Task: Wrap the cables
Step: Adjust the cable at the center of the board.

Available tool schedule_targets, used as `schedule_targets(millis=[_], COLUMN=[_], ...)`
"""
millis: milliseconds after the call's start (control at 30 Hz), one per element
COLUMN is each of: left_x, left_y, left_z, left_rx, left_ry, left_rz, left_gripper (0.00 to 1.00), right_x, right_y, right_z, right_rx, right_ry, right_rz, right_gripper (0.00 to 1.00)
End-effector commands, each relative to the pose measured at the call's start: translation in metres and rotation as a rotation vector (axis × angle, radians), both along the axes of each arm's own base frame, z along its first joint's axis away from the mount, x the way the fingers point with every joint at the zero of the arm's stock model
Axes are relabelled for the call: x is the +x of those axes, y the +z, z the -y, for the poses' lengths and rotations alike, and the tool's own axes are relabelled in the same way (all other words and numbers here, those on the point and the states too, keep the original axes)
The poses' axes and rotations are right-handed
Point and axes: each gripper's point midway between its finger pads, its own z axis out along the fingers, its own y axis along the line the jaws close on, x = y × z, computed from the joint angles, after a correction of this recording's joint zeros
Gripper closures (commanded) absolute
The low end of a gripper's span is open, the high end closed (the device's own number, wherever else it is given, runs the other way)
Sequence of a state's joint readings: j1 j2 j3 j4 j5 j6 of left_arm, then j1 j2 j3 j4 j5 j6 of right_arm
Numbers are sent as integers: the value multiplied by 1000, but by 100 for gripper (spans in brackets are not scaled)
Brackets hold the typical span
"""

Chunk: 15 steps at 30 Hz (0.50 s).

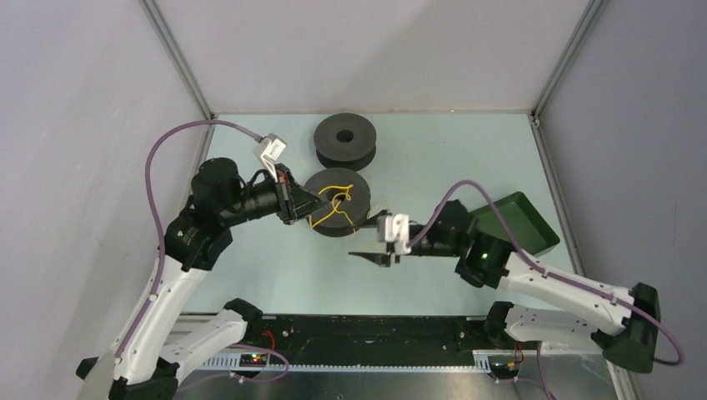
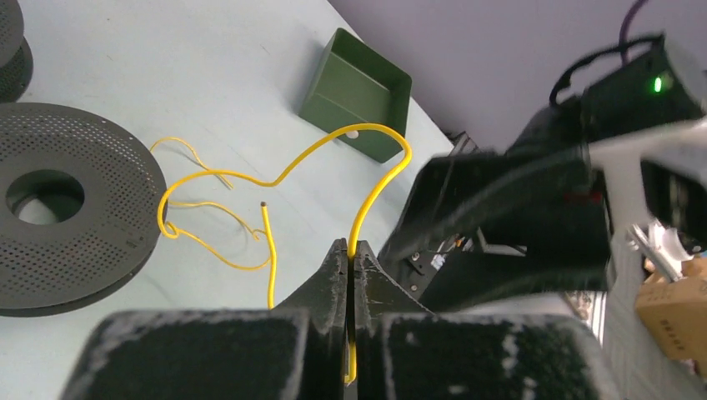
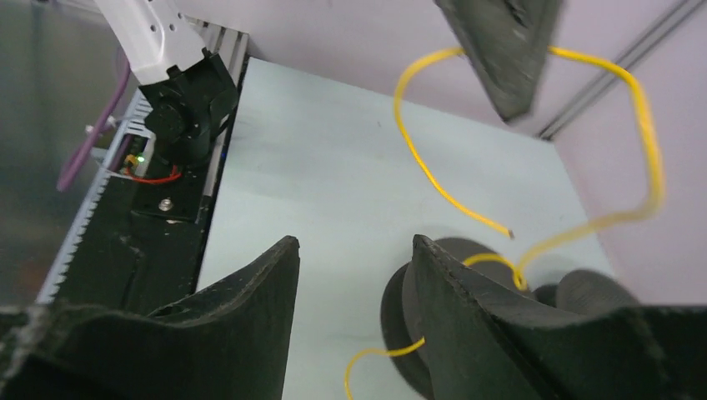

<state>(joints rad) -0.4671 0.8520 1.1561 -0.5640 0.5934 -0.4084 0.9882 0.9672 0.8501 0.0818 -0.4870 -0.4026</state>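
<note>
The yellow cable (image 1: 336,200) loops loosely over the nearer dark grey spool (image 1: 338,218) in the middle of the table. My left gripper (image 1: 319,202) is shut on this cable. In the left wrist view the cable (image 2: 379,179) rises from between the closed fingertips of that gripper (image 2: 350,248), arches, and trails back down to the spool (image 2: 92,217). My right gripper (image 1: 371,255) hovers just to the front right of the spool. It is open (image 3: 354,242) with nothing between its fingers, and the yellow cable (image 3: 433,179) hangs beyond it. A red cable is in view near the front rail.
A second dark grey spool (image 1: 346,140) stands behind the first, toward the back wall. A green bin (image 1: 517,223) sits at the right side of the table, behind the right arm, and also shows in the left wrist view (image 2: 358,92).
</note>
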Motion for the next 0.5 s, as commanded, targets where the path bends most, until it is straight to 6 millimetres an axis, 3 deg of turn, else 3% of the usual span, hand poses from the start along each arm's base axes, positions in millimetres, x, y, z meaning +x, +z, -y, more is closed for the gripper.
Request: schedule_targets(millis=[0, 100, 300, 467], left_x=[4, 9, 15, 18], left_y=[23, 22, 15, 8], left_z=[7, 8, 11, 10], left_rx=[-93, -108, -121, -124], left_ry=[26, 42, 64, 83], left_rz=[-42, -62, -97, -111], left_gripper=[100, 100, 100, 100], right_x=[15, 11, 30, 42], right_y=[30, 40, 26, 39], right_z=[-25, -43, -75, -83], right_rx=[89, 156, 185, 271], right_ry=[-116, -128, -185, -251], right_rz=[299, 303, 179, 93], right_gripper=[43, 42, 46, 50])
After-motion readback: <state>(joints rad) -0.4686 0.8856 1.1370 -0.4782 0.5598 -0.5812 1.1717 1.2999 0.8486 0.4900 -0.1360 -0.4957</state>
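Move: The right hand, open, goes for the short tail of yellow cable under the left fingers: its bend lies about 10 cm to the left, 4 cm ahead and roughly level. The left fingers are some 10 cm left, 6 cm ahead and 4 cm higher; the near spool is 16 cm ahead, 8 cm left and about 23 cm below. From the left hand, that tail is 3 cm below and 2 cm back. Keeping its pinch on the yellow cable, the left hand eases barely 2 cm forward and tilts a few degrees. Meanwhile the right hand, jaws still open, reaches about 8 cm left towards the hanging tail, then also forward some 3 cm and down nearly as much, turning about 10 degrees clockwise; no touch by it on the cable can be made out. ##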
